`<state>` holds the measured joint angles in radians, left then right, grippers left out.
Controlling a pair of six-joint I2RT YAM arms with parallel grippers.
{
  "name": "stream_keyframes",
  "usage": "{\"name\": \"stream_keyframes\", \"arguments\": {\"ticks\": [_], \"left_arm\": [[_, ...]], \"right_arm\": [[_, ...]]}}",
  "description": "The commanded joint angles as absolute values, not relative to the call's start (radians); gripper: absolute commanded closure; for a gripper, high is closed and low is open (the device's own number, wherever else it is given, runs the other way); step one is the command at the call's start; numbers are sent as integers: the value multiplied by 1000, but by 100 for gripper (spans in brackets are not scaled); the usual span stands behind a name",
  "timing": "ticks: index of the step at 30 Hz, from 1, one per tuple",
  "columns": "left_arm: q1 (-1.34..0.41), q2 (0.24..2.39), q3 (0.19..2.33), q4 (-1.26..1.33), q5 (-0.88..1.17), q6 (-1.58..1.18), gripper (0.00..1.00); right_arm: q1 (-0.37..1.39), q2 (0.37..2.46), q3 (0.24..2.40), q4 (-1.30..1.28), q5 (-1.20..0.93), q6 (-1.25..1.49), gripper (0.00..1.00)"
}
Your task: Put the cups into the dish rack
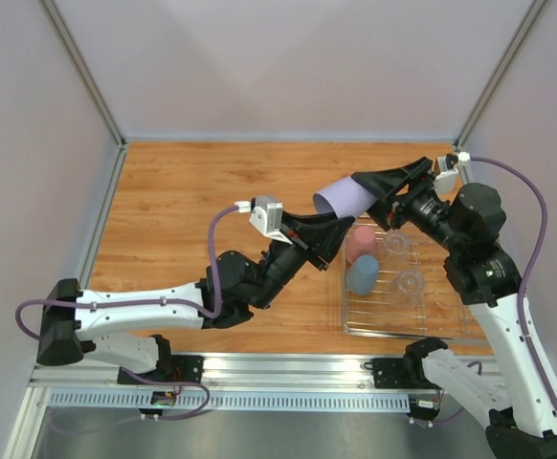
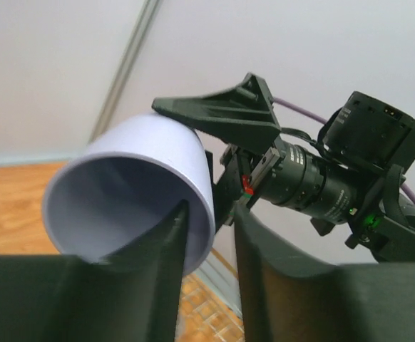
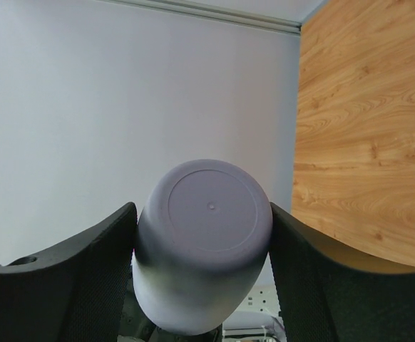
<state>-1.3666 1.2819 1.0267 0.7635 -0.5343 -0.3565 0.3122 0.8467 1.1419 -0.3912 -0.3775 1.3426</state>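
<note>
The lavender cup (image 1: 344, 198) hangs on its side in the air above the rack's far left corner, between my two grippers. My right gripper (image 1: 369, 194) is shut on its base end, a finger pressing each side of the cup (image 3: 204, 263). My left gripper (image 2: 211, 214) is at the rim of the cup (image 2: 136, 185): one finger is inside the mouth, the other stands outside with a visible gap, so it is open. The dish rack (image 1: 403, 332) lies at the right front, holding the pink cup (image 1: 360, 244), the blue cup (image 1: 363, 274) and two clear tumblers (image 1: 394, 244) (image 1: 409, 283).
White walls close the wooden table on the left, far and right sides. A metal rail (image 1: 278, 368) carrying both arm bases runs along the near edge. The right arm (image 1: 475, 229) reaches over the rack's far right side.
</note>
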Motion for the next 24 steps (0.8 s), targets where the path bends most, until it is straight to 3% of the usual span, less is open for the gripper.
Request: {"name": "stream_keyframes", "arguments": {"ticks": [1,4,7,12,16,21,24], "left_arm": [[-1368,1298,1065,720,-497,-356,54],[-1368,1282,1069,674,-506,-356,13],[-1367,1241,1088,540,-587,-388,0],[-1367,1128,1094,286,-713,-423,0],[-1365,1013,1025,123,-843,-508,0],[-1338,925,934,14,-879,-592,0],[-1330,960,972,-132,-839,-658,0]], "right_arm": [[324,847,1209,-423,-376,1232,94],[322,845,1251,-535,-318,1105,99],[322,833,1281,-652,-261,939,100],[322,726,1312,-912,-45,646,100],[324,565,1191,-1029,168,529,100],[322,350,906,-991,207,502,99],[322,259,871,-980,216,496,100]]}}
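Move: The right hand already grips the purple cup by its base end. The open near-left part of the dish rack lies about 9 cm back, 8 cm right and 37 cm below it; the blue cup is some 3 cm right and 1 cm back, the pink cup 7 cm ahead and 4 cm right, the near clear cup 3 cm back and 15 cm right, all well below. From the left hand, that rack spot is about 14 cm right, 1 cm back and 40 cm below; the purple cup is 6 cm ahead, 3 cm right. The left fingers, just starting to part at the purple cup's rim, open wide and come clear, the hand first sinking about 4 cm, then backing off some 12 cm to the left. Keeping its grip, the right hand carries the cup down towards the near-left part of the rack, about 16 cm lower, 14 cm right and 9 cm back, rolling some 50 degrees so its fingers swing from nearly level to steeply down. ##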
